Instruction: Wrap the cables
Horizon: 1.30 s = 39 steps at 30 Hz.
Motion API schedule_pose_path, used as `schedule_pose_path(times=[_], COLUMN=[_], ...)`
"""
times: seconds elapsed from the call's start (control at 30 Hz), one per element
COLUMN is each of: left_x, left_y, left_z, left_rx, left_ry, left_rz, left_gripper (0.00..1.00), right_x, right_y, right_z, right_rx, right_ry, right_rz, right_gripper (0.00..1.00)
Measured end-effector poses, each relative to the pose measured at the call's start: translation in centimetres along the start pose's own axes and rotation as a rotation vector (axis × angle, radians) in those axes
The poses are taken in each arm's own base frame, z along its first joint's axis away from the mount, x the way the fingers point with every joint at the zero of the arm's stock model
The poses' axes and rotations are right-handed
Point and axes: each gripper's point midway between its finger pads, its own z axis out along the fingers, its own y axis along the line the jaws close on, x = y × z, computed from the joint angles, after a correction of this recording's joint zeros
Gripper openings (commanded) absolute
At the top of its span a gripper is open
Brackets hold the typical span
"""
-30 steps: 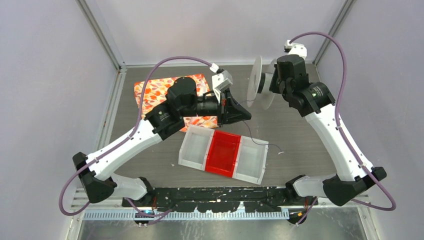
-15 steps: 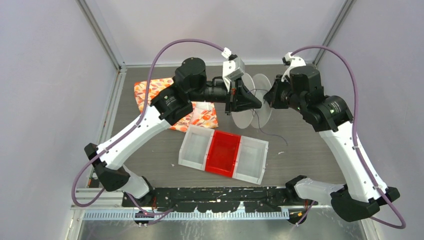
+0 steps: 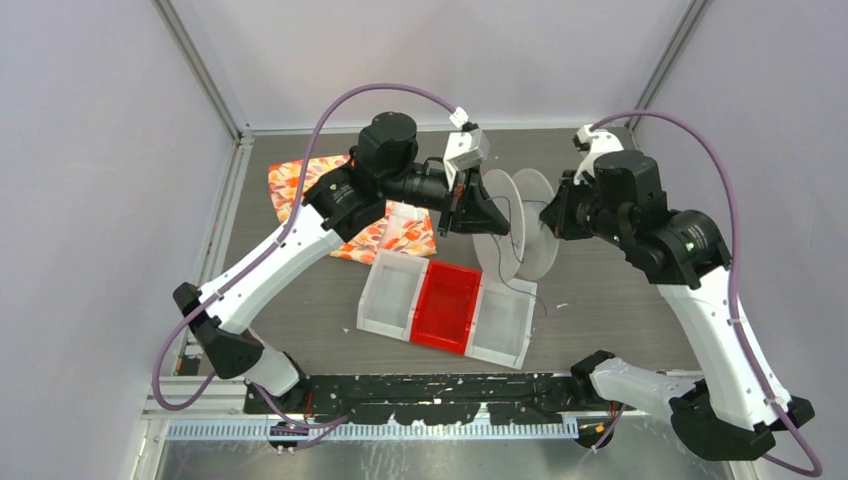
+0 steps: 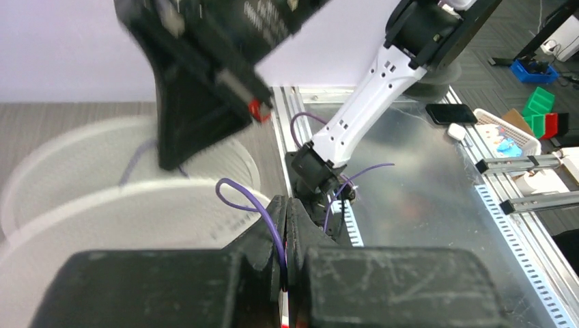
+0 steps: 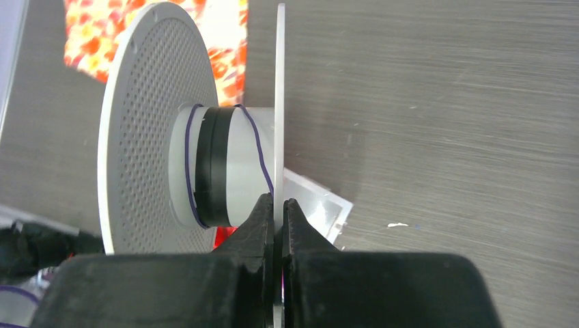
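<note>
A white two-flange spool (image 3: 530, 245) hangs above the table's middle, just behind the tray. My right gripper (image 5: 278, 203) is shut on the edge of its plain flange (image 5: 280, 82). The perforated flange (image 5: 143, 130) is on the far side of the hub (image 5: 225, 164). The thin purple cable (image 5: 258, 147) runs around that hub in a couple of loose turns. My left gripper (image 4: 287, 205) is just left of the spool, shut on the cable (image 4: 264, 212). A small loop of it stands up out of the fingertips. In the top view the left gripper (image 3: 492, 212) is against the spool's left flange.
A three-compartment tray (image 3: 395, 295), white at the ends and red in the middle, lies in front of the spool. An orange patterned cloth (image 3: 320, 185) lies at the back left under the left arm. Purple arm hoses arc over both arms.
The right arm carried the spool from the back of the table forward, to just behind the tray. The left gripper turned a little nearly in place, keeping hold of the cable beside the spool.
</note>
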Motion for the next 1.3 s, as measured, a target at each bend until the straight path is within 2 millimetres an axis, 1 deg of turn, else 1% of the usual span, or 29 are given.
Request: schedule_pose_path(times=[0.13, 0.2, 0.27, 0.4, 0.53, 0.6, 0.67, 0.77, 0.83, 0.87, 1.0, 1.13, 1.2, 1.3], left_x=[2.9, 4.2, 5.0, 6.1, 6.9, 7.6, 8.2, 9.1, 9.4, 9.5, 9.5, 9.2, 9.1, 9.3], left_y=[-0.2, -0.2, 0.1, 0.6, 0.8, 0.9, 1.2, 1.9, 2.3, 2.4, 2.7, 2.6, 2.6, 3.2], left_z=[-0.5, -0.6, -0.6, -0.6, -0.6, -0.7, -0.7, -0.5, -0.5, -0.4, -0.4, -0.9, -1.2, -1.8], left_rx=[-0.008, -0.014, -0.025, -0.048, -0.061, -0.069, -0.081, -0.112, -0.128, -0.133, -0.149, -0.167, -0.190, -0.243], left_ry=[0.041, 0.060, 0.072, 0.090, 0.100, 0.106, 0.109, 0.112, 0.110, 0.108, 0.093, 0.072, 0.063, 0.041], left_rz=[-0.048, -0.073, -0.088, -0.109, -0.121, -0.128, -0.130, -0.146, -0.153, -0.150, -0.136, -0.099, -0.080, -0.030], left_gripper=[0.00, 0.00, 0.00, 0.01, 0.02, 0.07, 0.17, 0.33, 0.48, 0.54, 0.72, 0.77, 0.77, 0.77], right_x=[-1.4, -2.2, -3.2, -5.3, -7.4, -8.8, -10.4, -12.4, -13.5, -14.0, -15.5, -16.4, -16.7, -17.2], right_y=[-2.6, -3.4, -4.1, -4.7, -4.5, -4.1, -3.4, -2.6, -2.0, -1.8, -0.9, -0.2, 0.1, 0.6], right_z=[-1.6, -2.2, -2.9, -4.0, -5.2, -6.2, -7.6, -9.3, -10.1, -10.4, -11.3, -11.6, -11.4, -11.1], right_rx=[0.144, 0.188, 0.225, 0.257, 0.249, 0.228, 0.193, 0.142, 0.114, 0.103, 0.059, 0.029, 0.019, 0.007], right_ry=[-0.112, -0.164, -0.227, -0.341, -0.431, -0.478, -0.541, -0.618, -0.654, -0.666, -0.707, -0.724, -0.720, -0.715], right_rz=[0.053, 0.081, 0.112, 0.163, 0.190, 0.201, 0.215, 0.233, 0.240, 0.242, 0.245, 0.243, 0.240, 0.234], right_gripper=[0.00, 0.01, 0.01, 0.01, 0.01, 0.01, 0.01, 0.01, 0.00, 0.01, 0.01, 0.01, 0.01, 0.01])
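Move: The right hand grips the rim of the spool, whose middle lies about 5 cm ahead, 6 cm to its left and 4 cm below. The left hand pinches the cable; the spool's middle is some 5 cm ahead, 4 cm right and 9 cm below it. The tray is almost straight below the left hand, roughly 28 cm down and 4 cm left, and the patterned cloth about 25 cm ahead and 28 cm left. The right hand lifts the gripped spool about 20 cm, tilting up, while the left sinks 10 and releases the cable. ##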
